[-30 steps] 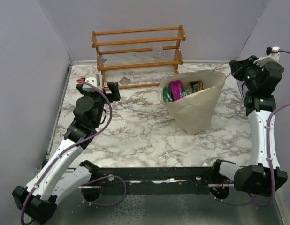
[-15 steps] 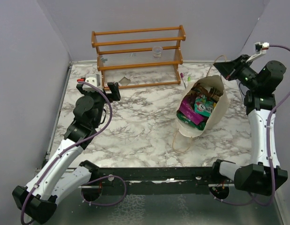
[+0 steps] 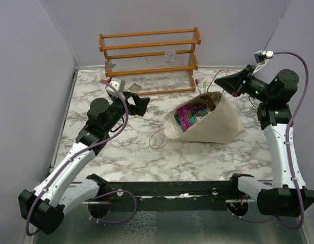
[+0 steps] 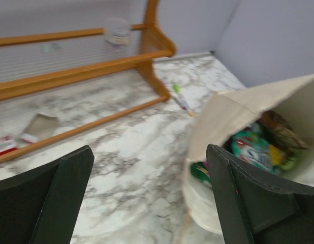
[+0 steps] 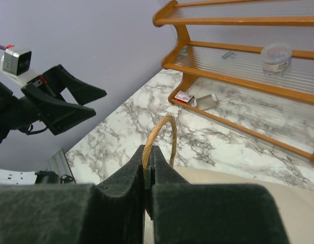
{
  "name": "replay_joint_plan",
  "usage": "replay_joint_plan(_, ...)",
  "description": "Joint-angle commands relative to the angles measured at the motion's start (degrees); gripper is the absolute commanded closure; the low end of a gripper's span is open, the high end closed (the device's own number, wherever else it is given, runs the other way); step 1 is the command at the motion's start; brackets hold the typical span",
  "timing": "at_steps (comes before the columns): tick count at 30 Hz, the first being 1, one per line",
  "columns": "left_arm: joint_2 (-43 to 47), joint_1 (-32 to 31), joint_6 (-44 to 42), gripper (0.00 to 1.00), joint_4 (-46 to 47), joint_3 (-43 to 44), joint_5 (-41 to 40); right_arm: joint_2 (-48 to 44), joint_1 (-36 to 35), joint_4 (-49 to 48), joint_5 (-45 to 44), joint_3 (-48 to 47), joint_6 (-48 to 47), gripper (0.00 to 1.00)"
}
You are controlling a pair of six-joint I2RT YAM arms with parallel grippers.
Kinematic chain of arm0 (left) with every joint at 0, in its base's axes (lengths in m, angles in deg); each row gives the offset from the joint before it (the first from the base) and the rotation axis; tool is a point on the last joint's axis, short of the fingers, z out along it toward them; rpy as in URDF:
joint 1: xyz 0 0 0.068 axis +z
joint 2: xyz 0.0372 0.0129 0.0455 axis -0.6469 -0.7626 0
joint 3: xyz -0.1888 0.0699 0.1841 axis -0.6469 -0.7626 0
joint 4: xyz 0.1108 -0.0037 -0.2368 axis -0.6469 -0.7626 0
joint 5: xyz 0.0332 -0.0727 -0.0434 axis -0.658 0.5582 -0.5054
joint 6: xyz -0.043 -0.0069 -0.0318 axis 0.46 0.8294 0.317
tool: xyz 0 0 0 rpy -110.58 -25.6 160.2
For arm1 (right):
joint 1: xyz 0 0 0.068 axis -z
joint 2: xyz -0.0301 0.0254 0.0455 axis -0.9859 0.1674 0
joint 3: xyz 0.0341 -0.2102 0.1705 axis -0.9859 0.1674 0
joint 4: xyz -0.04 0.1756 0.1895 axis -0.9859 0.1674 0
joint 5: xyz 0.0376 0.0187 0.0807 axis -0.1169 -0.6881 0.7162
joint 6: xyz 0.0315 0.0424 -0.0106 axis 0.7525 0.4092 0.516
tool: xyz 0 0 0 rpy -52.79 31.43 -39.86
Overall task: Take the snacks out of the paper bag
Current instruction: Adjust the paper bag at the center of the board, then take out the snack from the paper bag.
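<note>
The cream paper bag (image 3: 215,127) lies tipped on the marble table, its mouth turned left. Several snacks (image 3: 190,114), purple and green packets, show in the mouth. My right gripper (image 3: 221,80) hangs above the bag's back edge, shut on the bag's tan loop handle (image 5: 159,133), which sticks up between its fingertips (image 5: 164,157). The other handle (image 3: 158,140) lies on the table. My left gripper (image 3: 139,103) is open to the left of the bag with nothing between its fingers. In the left wrist view the bag (image 4: 233,112) and green snacks (image 4: 254,153) appear at the right.
A wooden slatted rack (image 3: 149,56) stands along the back wall, with a small clear cup (image 3: 170,55) on a shelf. Thin pens (image 3: 199,84) lie by its right foot, and small cards (image 3: 132,86) beneath it. Grey walls close in both sides.
The right gripper has swung left and lower with the handle, tipping the bag over so its mouth faces left. The left arm has reached forward and right towards the bag.
</note>
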Motion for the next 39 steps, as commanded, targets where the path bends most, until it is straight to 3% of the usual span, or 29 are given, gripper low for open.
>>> replay_joint_plan(1, -2.32, -0.43, 10.89, 0.04, 6.6, 2.16, 22.7, -1.15, -0.4, -1.3, 1.81, -1.5, -1.63, 0.98)
replay_joint_plan(3, -3.14, -1.45, 15.5, 0.04, 10.32, 1.59, 26.54, -2.23, -0.59, -2.9, 2.12, 0.47, -0.43, 0.98)
replay_joint_plan(7, -5.19, -7.34, 18.31, 0.04, 12.09, 1.69, 24.28, -4.55, -0.65, -2.19, 0.94, 3.8, -1.08, 0.98)
replay_joint_plan(13, -13.07, -19.93, 16.65, 0.09, 9.19, 5.5, 13.22, -8.4, -0.61, -0.59, -1.81, 7.87, -0.41, 0.97)
replay_joint_plan(18, -18.71, -25.91, 22.4, 0.26, 7.43, 6.87, -0.84, -11.27, -0.6, 3.9, -6.93, 7.59, -1.4, 0.97)
replay_joint_plan(23, -23.14, -27.97, 28.76, 0.39, 2.12, 9.07, -11.59, -11.66, -0.6, 3.95, -7.63, 7.27, -1.1, 0.97)
replay_joint_plan(33, -29.69, -27.98, 41.75, 0.41, -2.18, 10.91, -21.03, -10.16, -0.69, 3.82, -6.55, 6.45, -1.15, 0.98)
replay_joint_plan(39, -36.48, -27.91, 44.24, 0.45, -4.67, 15.88, -24.0, -10.3, -1.27, 4.24, -6.72, 6.29, -1.85, 0.98)
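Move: The paper bag is tipped over with its mouth towards the left arm. The middle of the mouth lies about 25 cm right of the left hand, 2 cm back and 17 cm below. The purple pack inside is some 21 cm right and 3 cm back, the teal pack 28 cm right and 2 cm back. The loose handle is 8 cm right, 9 cm back and well below. From the right hand, the mouth is about 9 cm left, 5 cm back and 24 cm down. The right fingers keep their pinch on the bag's raised handle while that hand eases about 3 cm back and 2 cm down. The left hand swings some 20 cm right to the bag's mouth, first curving back, then coming forward again as it sinks about 12 cm. Its fingers tip down some 35 degrees and narrow from wide to roughly half open. ##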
